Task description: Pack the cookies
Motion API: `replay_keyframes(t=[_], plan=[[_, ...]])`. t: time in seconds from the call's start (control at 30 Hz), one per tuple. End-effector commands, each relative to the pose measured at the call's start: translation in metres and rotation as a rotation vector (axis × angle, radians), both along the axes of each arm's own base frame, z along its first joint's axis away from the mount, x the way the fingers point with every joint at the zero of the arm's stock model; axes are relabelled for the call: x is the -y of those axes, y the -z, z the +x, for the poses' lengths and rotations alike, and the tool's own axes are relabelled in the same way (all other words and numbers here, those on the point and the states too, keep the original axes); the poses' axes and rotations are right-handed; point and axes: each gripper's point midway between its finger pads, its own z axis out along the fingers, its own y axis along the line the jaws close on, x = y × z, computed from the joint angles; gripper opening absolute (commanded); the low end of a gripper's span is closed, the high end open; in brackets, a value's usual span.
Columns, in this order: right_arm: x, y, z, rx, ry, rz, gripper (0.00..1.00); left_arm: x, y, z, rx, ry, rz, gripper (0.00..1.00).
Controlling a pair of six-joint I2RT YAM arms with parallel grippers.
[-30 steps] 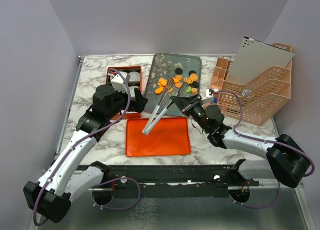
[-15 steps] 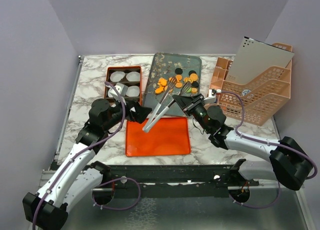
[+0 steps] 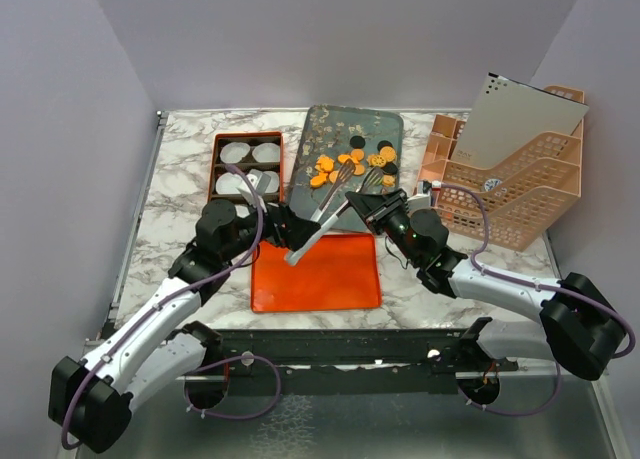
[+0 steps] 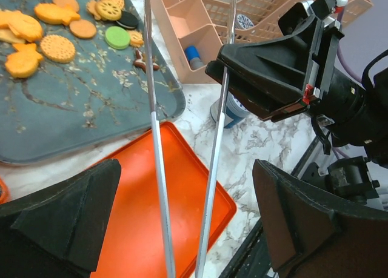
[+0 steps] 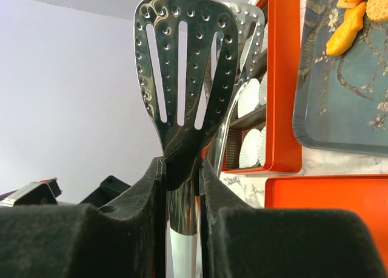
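Note:
The cookies (image 3: 352, 163) lie on a blue-grey patterned tray (image 3: 318, 129); in the left wrist view they (image 4: 56, 46) show as orange discs, fish shapes and one green disc. Metal tongs (image 3: 320, 217) slant from the tray down over the orange lid. My right gripper (image 3: 372, 204) is shut on one tong arm just below its slotted head (image 5: 182, 60). My left gripper (image 3: 285, 231) is open. Its fingers (image 4: 60, 220) stand on either side of the two tong arms (image 4: 156, 145) near their joined end, apart from them.
An orange box (image 3: 247, 164) with white paper liners sits left of the tray. A flat orange lid (image 3: 330, 279) lies in front. A pink basket (image 3: 510, 179) holding a grey sheet stands at the right, and a small blue item (image 4: 193, 52) rests in its pocket.
My left arm has swung from the orange box rightward and back toward me, so its open gripper now straddles the tongs' lower end. The right gripper and tongs have barely shifted.

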Motion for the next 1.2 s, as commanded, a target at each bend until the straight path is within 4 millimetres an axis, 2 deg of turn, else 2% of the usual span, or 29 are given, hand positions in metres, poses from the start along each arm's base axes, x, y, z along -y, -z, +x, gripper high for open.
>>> replay_keyframes(t=[0.0, 0.27, 0.43, 0.57, 1.07, 1.17], plan=[[0.002, -0.021, 0.006, 0.000, 0.037, 0.077, 0.01, 0.015, -0.001, 0.003, -0.007, -0.006, -0.046, 0.99], [0.002, -0.022, 0.004, -0.014, 0.030, 0.086, 0.01, 0.040, 0.002, 0.007, -0.033, 0.036, -0.021, 0.98], [0.001, -0.021, 0.002, -0.025, 0.019, 0.090, 0.00, 0.048, 0.010, 0.010, -0.052, 0.040, 0.019, 0.92], [0.001, -0.020, 0.001, -0.029, 0.014, 0.089, 0.00, 0.051, 0.015, 0.013, -0.069, 0.042, 0.031, 0.85], [0.000, -0.025, -0.004, -0.019, -0.009, 0.113, 0.01, 0.057, 0.028, 0.011, -0.115, 0.068, 0.046, 0.69], [0.000, -0.025, -0.005, -0.021, -0.014, 0.118, 0.00, 0.059, 0.028, 0.011, -0.117, 0.075, 0.044, 0.61]])
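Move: The slotted metal tongs are held up by the right gripper; the stretch of their two arms for the left gripper to close on lies about 5 cm to its right, 1 cm ahead and 4 cm lower, or some 5 cm left, 5 cm back and 3 cm below the right hand. From the left hand, the orange tray is some 20 cm down, 4 back, 2 right; the cookie sheet about 20 ahead, 10 right; the cup box about 16 ahead, 13 left. Bring the wide-open left gripper rightward about 5 cm and down about 4 cm, onto the tongs' arms behind the right gripper, tipping it only slightly. Once most of the sideways reach is done, start closing the fingers, down to about two thirds open, one on each outer side of the pair of arms. Keep the right gripper in place with its shut hold near the slotted heads. ##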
